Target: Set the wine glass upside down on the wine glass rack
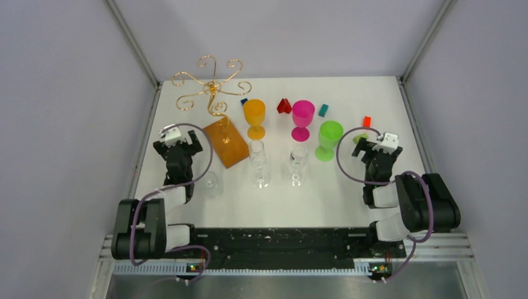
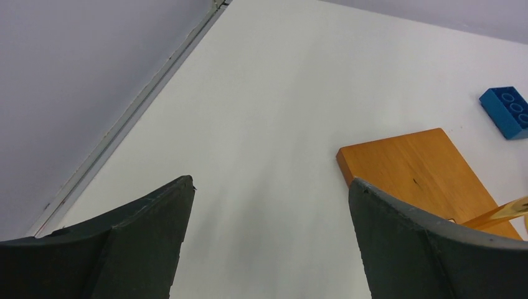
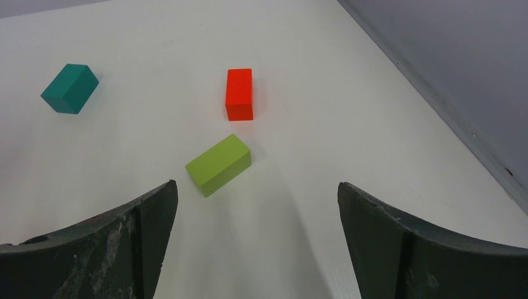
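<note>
The wine glass rack [image 1: 212,87], gold wire scrolls on an orange-brown wooden base [image 1: 225,142], stands at the back left. Three clear wine glasses are on the table: one [image 1: 212,184] beside my left arm, two upright in the middle [image 1: 258,163] [image 1: 298,163]. My left gripper [image 1: 180,142] hangs open and empty just left of the base. In the left wrist view, the left gripper [image 2: 271,184] has only bare table between its fingers, and the base's corner [image 2: 411,165] lies to the right. My right gripper [image 1: 378,146] [image 3: 256,185] is open and empty at the right.
Orange [image 1: 254,117], magenta [image 1: 302,118] and green [image 1: 328,138] goblets stand behind the clear glasses. Small blocks lie about: blue [image 2: 507,111], teal [image 3: 70,88], red-orange [image 3: 240,93] and lime [image 3: 218,164], the last just ahead of the right fingers. Walls close both sides.
</note>
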`<state>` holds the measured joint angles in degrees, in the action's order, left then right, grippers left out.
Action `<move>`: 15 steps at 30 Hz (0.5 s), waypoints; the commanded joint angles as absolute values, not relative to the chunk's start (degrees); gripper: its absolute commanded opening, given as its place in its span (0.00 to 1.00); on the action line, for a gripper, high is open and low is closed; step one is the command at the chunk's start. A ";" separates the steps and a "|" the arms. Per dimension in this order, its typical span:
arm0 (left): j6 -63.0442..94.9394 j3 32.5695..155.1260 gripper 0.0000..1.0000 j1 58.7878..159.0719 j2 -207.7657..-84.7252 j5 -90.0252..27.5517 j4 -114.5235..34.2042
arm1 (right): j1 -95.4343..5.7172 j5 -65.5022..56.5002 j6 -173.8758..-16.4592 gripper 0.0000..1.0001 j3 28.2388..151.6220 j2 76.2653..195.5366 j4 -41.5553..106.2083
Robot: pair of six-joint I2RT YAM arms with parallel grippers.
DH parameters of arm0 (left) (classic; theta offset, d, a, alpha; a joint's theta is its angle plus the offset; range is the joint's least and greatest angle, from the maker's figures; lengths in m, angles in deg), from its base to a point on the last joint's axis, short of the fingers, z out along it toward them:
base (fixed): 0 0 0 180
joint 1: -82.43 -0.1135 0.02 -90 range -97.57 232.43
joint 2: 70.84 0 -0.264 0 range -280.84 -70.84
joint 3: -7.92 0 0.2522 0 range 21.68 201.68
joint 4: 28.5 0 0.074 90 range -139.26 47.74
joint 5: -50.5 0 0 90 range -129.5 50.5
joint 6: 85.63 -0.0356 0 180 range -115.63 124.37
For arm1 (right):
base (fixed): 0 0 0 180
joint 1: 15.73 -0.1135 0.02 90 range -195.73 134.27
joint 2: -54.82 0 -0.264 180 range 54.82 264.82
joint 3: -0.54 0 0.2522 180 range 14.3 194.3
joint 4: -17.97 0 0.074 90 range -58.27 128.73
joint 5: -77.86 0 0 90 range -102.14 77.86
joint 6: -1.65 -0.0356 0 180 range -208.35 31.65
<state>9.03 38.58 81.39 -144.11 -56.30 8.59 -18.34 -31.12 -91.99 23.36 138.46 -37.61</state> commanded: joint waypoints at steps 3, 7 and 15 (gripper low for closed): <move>13.66 42.72 0.99 81.28 -135.85 -59.41 -3.71 | -18.63 -30.50 -92.17 0.99 23.83 138.23 -39.81; 18.47 46.98 0.99 81.28 -131.93 -61.42 -16.39 | -18.61 -30.43 -92.12 0.99 23.87 138.23 -39.81; 28.71 51.50 0.99 81.29 -123.11 -65.58 -33.57 | -18.64 -30.43 -92.07 0.99 23.88 138.23 -39.82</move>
<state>21.51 48.46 81.39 -127.66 -62.15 -22.23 -18.34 -31.10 -91.97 23.36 138.46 -37.61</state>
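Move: The clear wine glass stands behind and to the right of the open left hand, some 12 cm back and 12 cm right, its middle about 6 cm lower. The wooden board lies about 6 cm ahead and 16 cm right, 12 cm down, with the gold rack standing on it. A clear flute is some 17 cm right of the glass and 3 cm farther out. From the right hand the glass is roughly 60 cm left, 12 cm back, 3 cm lower. With the clear wine glass still behind it on its right, the left hand climbs about 5 cm and draws back roughly 2 cm, clear of everything. It rolls about 10 degrees so that its left side sinks, and swings a little counter-clockwise; the fingers stay wide open and empty. ##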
